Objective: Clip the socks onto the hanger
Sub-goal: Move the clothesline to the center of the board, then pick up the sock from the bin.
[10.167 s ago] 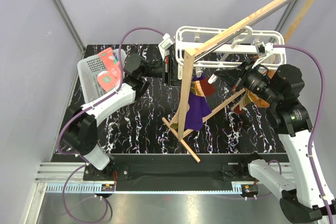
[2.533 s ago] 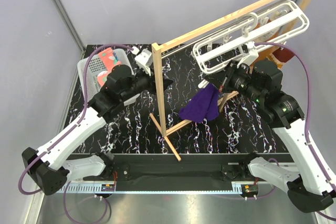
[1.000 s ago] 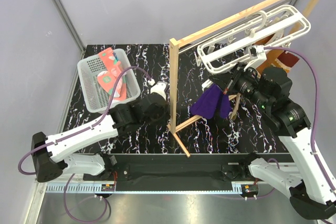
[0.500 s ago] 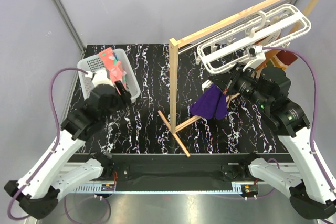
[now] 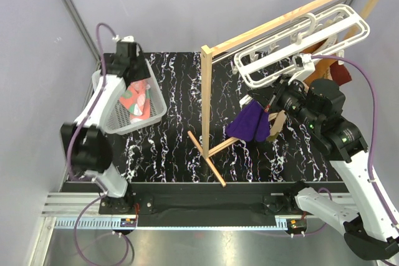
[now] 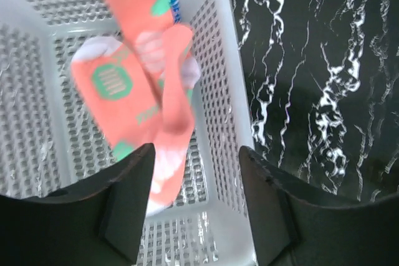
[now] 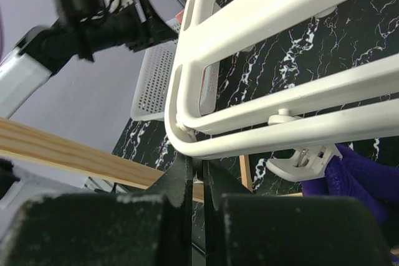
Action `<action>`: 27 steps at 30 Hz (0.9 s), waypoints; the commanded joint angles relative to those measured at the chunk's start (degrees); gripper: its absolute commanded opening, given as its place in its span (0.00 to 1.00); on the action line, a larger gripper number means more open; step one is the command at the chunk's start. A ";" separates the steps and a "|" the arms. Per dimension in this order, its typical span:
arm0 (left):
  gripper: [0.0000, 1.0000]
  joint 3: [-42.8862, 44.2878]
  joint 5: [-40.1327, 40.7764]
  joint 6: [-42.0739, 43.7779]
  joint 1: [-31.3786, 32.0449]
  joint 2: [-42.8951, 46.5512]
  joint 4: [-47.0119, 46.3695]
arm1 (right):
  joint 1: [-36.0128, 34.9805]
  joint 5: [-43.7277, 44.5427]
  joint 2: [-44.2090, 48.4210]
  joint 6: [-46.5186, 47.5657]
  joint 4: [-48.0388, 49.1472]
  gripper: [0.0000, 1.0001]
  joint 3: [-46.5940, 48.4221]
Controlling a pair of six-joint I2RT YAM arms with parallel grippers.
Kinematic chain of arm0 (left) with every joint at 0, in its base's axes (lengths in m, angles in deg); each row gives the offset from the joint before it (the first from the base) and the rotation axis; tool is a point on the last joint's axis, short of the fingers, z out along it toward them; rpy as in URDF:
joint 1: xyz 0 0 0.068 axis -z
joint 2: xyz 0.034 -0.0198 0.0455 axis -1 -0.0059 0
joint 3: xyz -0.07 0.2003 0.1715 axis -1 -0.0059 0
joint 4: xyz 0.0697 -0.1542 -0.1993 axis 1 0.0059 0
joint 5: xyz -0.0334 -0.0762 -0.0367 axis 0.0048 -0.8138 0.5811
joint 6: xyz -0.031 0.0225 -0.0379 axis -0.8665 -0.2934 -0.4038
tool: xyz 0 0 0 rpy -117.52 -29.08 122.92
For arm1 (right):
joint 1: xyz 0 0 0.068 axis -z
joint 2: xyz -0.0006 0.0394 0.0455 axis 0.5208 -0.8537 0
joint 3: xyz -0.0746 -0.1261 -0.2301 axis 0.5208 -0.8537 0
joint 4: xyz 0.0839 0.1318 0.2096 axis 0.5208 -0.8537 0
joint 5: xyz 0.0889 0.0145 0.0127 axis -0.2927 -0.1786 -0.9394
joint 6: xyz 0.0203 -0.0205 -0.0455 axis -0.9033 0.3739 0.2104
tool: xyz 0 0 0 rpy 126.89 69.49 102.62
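Two pink socks (image 5: pixel 136 98) with green patches lie in the white basket (image 5: pixel 118 119) at the back left; in the left wrist view the socks (image 6: pixel 156 73) are blurred. My left gripper (image 5: pixel 132 70) hovers over the basket, open (image 6: pixel 196 179), with nothing between its fingers (image 6: pixel 128 207). The white hanger (image 5: pixel 299 38) is held tilted in the air beside the wooden stand. My right gripper (image 5: pixel 265 91) is shut (image 7: pixel 196 169) on the curved corner of the hanger (image 7: pixel 262 60). A clip (image 7: pixel 299 163) dangles from its lower bar.
A wooden rail stand (image 5: pixel 206 91) leans across the middle, its foot (image 5: pixel 209 160) on the black marbled table (image 5: pixel 174 129). A purple cloth (image 5: pixel 249 123) hangs under the hanger. An orange-brown cloth (image 5: pixel 341 70) shows at the far right.
My left arm has swung from beside the wooden stand back to the basket at the far left, and its gripper has gone from shut to open. The right arm has moved slightly and the hanger has swung to a tilt.
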 commanded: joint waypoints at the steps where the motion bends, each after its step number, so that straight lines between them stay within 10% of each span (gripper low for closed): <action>1: 0.58 13.86 -3.36 9.36 -2.18 -10.08 -1.10 | -0.16 -2.04 -0.35 1.07 -2.18 0.00 -0.45; 19: 0.51 22.00 -1.27 14.38 -3.42 -31.72 -3.37 | -0.16 -3.44 -1.05 1.51 -2.45 0.00 0.35; 27: 0.12 25.43 0.66 16.31 -3.60 -35.86 -2.32 | -0.16 -3.44 -0.70 0.98 -2.80 0.00 0.43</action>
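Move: The upright fold of the coral sock in the basket lies about 11 cm ahead of the left hand, 2 cm left and 15 cm below. The other coral sock's white toe lies roughly 8 cm to the left of that fold and level with it; the basket's right rim runs some 5 cm to the fold's right. From the right hand, shut on the hanger's near end, the fold is about 31 cm ahead, 41 cm left and 32 cm below. The left hand reaches 11 cm forward, then sinks 14 cm in all, fingers closing to pinch the coral sock's fold. ##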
